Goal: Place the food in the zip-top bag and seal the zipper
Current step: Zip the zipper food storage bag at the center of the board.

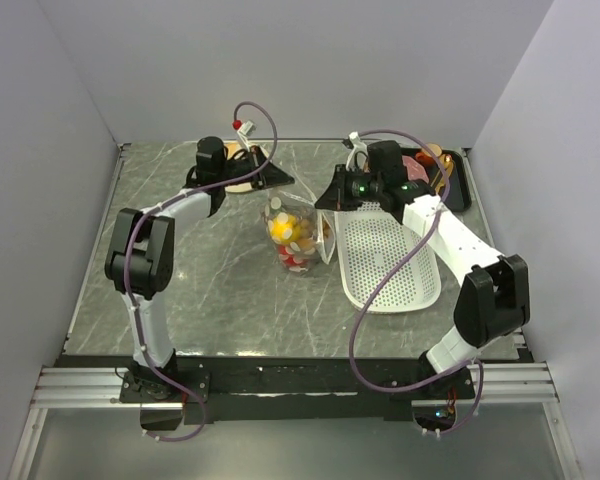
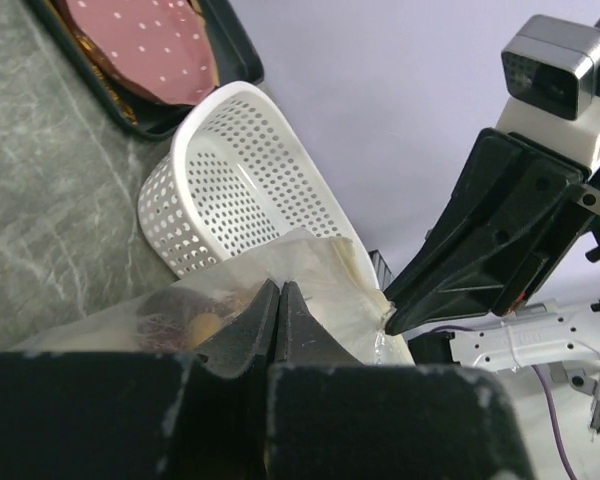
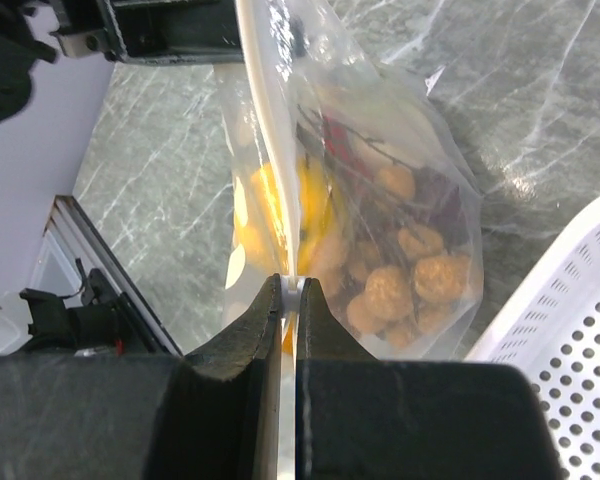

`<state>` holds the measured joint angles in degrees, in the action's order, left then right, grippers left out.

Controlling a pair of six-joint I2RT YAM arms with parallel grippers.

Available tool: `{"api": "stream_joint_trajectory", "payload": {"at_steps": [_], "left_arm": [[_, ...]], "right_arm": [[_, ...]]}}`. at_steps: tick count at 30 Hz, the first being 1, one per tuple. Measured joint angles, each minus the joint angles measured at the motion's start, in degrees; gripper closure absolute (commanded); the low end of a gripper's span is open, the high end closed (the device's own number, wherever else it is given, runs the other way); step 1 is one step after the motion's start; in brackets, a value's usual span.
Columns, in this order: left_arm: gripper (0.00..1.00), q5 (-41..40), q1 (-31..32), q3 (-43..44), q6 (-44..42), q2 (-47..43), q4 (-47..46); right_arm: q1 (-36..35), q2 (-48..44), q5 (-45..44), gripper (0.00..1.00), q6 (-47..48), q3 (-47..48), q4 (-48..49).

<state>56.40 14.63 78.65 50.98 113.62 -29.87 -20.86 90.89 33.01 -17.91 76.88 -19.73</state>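
Observation:
The zip-top bag point(image 1: 298, 238) hangs upright between my two grippers above the table, its mouth edge on top. Through the clear film I see the food: brown nuts point(image 3: 420, 275), a yellow fruit point(image 3: 265, 200) and red pieces point(image 3: 340, 135). My left gripper point(image 1: 288, 182) is shut on the bag's top edge point(image 2: 320, 265), its tips meeting on the film. My right gripper point(image 1: 320, 202) is shut on the white zipper point(image 3: 270, 130), which runs from its jaws up toward the left gripper. In the left wrist view the right gripper point(image 2: 388, 318) pinches the bag's far corner.
A white perforated basket point(image 1: 390, 265) lies right of the bag, close under the right arm. A black tray point(image 1: 458, 180) holding a pink plate point(image 2: 155, 45) sits at the back right. A round wooden item point(image 1: 246, 170) lies behind the left wrist. Walls enclose three sides.

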Motion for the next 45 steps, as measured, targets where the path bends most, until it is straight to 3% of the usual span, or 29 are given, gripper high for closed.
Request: {"api": "stream_joint_trajectory", "payload": {"at_steps": [17,33,45], "left_arm": [[0.99,-6.8,-4.3,-3.0,-8.2,-9.9,17.1],[0.99,-21.4,-5.5,-6.1,-15.0,-22.7,32.6],[0.99,-29.2,-6.1,-6.4,-17.4,-26.2,39.6]], "right_arm": [[-1.5,-5.7,3.0,0.98,-0.3,-6.2,1.0],[-7.1,-12.5,3.9,0.97,-0.7,-11.3,0.5],[-10.2,-14.0,6.7,0.97,-3.5,-12.9,1.5]]}}
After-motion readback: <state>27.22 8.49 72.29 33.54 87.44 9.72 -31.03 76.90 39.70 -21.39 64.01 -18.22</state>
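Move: Behind and below the right hand, the open near end of the bag's zipper hangs about 9 cm back, 2 cm right and 9 cm down; the food in the bag is 3 cm back, 5 cm left and 10 cm below, the basket 18 cm right, 7 cm back and 13 cm below. From the left hand, pinching the far zipper end, the slider in the right fingers is some 7 cm right, 7 cm back, about level. Pulling apart along the bag's mouth: the right hand keeps its pinch on the slider and draws it about 12 cm back and somewhat left, towards the zipper's near end. The left hand, still shut on the far end, carries it some 12 cm to the left while turning about 30 degrees counter-clockwise and rolling its left side up. ##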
